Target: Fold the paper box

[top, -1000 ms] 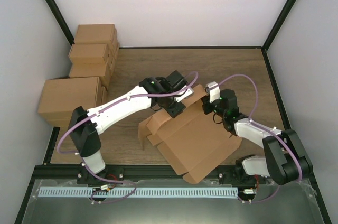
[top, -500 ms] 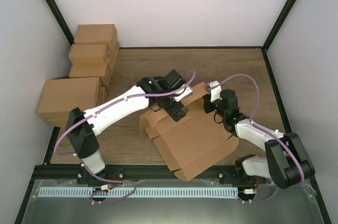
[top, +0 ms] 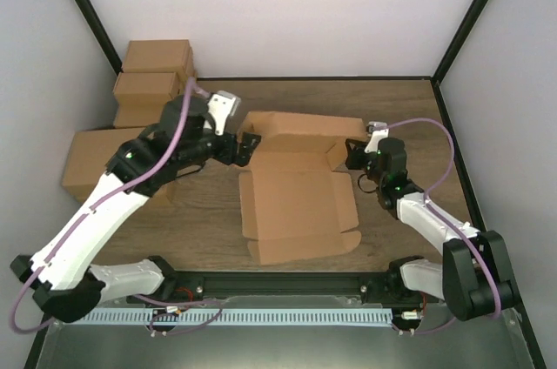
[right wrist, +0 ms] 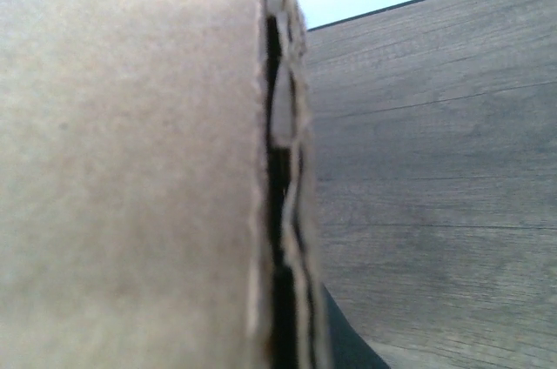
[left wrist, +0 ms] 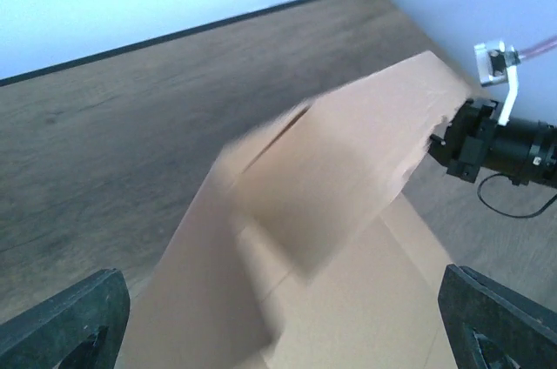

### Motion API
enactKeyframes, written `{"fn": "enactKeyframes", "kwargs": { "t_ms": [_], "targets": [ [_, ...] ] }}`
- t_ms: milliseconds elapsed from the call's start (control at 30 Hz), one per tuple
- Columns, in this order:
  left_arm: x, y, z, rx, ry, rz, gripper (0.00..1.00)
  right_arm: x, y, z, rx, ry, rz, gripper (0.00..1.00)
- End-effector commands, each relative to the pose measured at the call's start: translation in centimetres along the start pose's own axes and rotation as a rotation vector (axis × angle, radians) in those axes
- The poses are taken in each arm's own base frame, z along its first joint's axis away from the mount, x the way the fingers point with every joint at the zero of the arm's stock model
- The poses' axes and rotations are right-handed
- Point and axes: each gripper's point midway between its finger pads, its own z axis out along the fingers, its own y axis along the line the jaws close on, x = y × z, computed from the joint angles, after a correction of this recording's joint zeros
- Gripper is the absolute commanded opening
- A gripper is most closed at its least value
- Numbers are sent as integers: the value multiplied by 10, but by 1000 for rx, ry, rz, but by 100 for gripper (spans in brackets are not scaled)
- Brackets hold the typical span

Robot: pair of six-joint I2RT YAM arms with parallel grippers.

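The paper box (top: 294, 204) lies unfolded on the wooden table, its base flat. Its long rear panel (top: 300, 128) stands up along the far edge. My right gripper (top: 352, 155) is shut on the right end of that panel. In the right wrist view the panel's corrugated edge (right wrist: 283, 151) runs straight down between the jaws, and brown cardboard (right wrist: 130, 169) fills the left half. My left gripper (top: 244, 146) hovers wide open at the panel's left end, clear of the box. Its two black fingers (left wrist: 61, 321) sit in the bottom corners of the left wrist view. Blurred cardboard (left wrist: 348, 169) lies beyond them, and the right gripper (left wrist: 474, 138) shows at its far end.
Brown cartons are stacked at the left wall: three smaller ones at the back (top: 157, 56) and a larger one nearer (top: 113, 160). The black frame rail (top: 287, 282) runs along the near edge. Bare wood (top: 400, 108) shows at the back right.
The left gripper has opened, let go of the box and drawn back left. The box has swung round from its slant and now lies square, with the rear panel raised in the right gripper.
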Motion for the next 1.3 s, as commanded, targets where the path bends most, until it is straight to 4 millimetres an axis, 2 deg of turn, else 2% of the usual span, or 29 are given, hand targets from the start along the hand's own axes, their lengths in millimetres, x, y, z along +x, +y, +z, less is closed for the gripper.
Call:
{"fn": "enactKeyframes", "kwargs": {
  "t_ms": [0, 167, 267, 367, 433, 567, 667, 733, 800, 900, 967, 1100, 1200, 1267],
  "targets": [
    [18, 17, -7, -2, 5, -136, 100, -48, 23, -6, -123, -99, 218, 1],
    [46, 31, -17, -29, 50, -186, 100, -55, 23, -3, -157, -138, 317, 1],
    [69, 24, -10, 17, 119, -204, 100, -51, 22, 0, -170, -141, 354, 1],
    [88, 16, 4, 69, 173, -225, 92, -45, 21, 4, -180, -130, 381, 1],
    [97, 13, 11, 91, 199, -233, 80, -41, 22, 4, -192, -126, 396, 1],
    [106, 12, 19, 97, 237, -230, 46, -34, 19, 5, -189, -113, 426, 1],
    [101, 11, 15, 98, 236, -217, 7, -29, 19, 6, -192, -98, 439, 1],
    [90, 10, 9, 100, 221, -201, 4, -26, 24, 6, -225, -82, 421, 8],
    [76, 11, 1, 81, 211, -181, 4, -20, 31, 6, -267, -58, 410, 21],
    [59, 15, -4, 38, 240, -151, 4, 2, 33, 9, -293, 21, 430, 41],
    [57, 16, -2, 21, 304, -132, 4, 19, 35, 9, -308, 76, 426, 50],
    [62, 22, 2, -25, 389, -113, 4, 53, 40, -4, -347, 168, 418, 71],
    [66, 23, 8, -28, 412, -122, 4, 70, 38, -14, -316, 223, 389, 81],
    [68, 21, 14, -16, 424, -128, 4, 81, 36, -22, -295, 270, 352, 83]
  ]
}}
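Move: The box's raised left edge lies some 16 cm below the open left hand and about 2 cm to its left. The box's near panel is centred roughly 12 cm right of that hand, 2 cm back and 28 cm down; the far wall's middle is about 13 cm right, 12 cm ahead and 17 cm down. From the right hand, still pinching the far wall's right end, that left edge is about 27 cm left, 9 cm back and 2 cm higher. The box's left edge is brought up between the left fingers: the right hand, still gripping, rolls its left side up about 25 degrees, while the left hand goes slightly left, then sinks some 10 cm and back, tips down and pinches the edge shut. The left then lifts and eases forward; the right opens wide, lets go and draws back and down. ##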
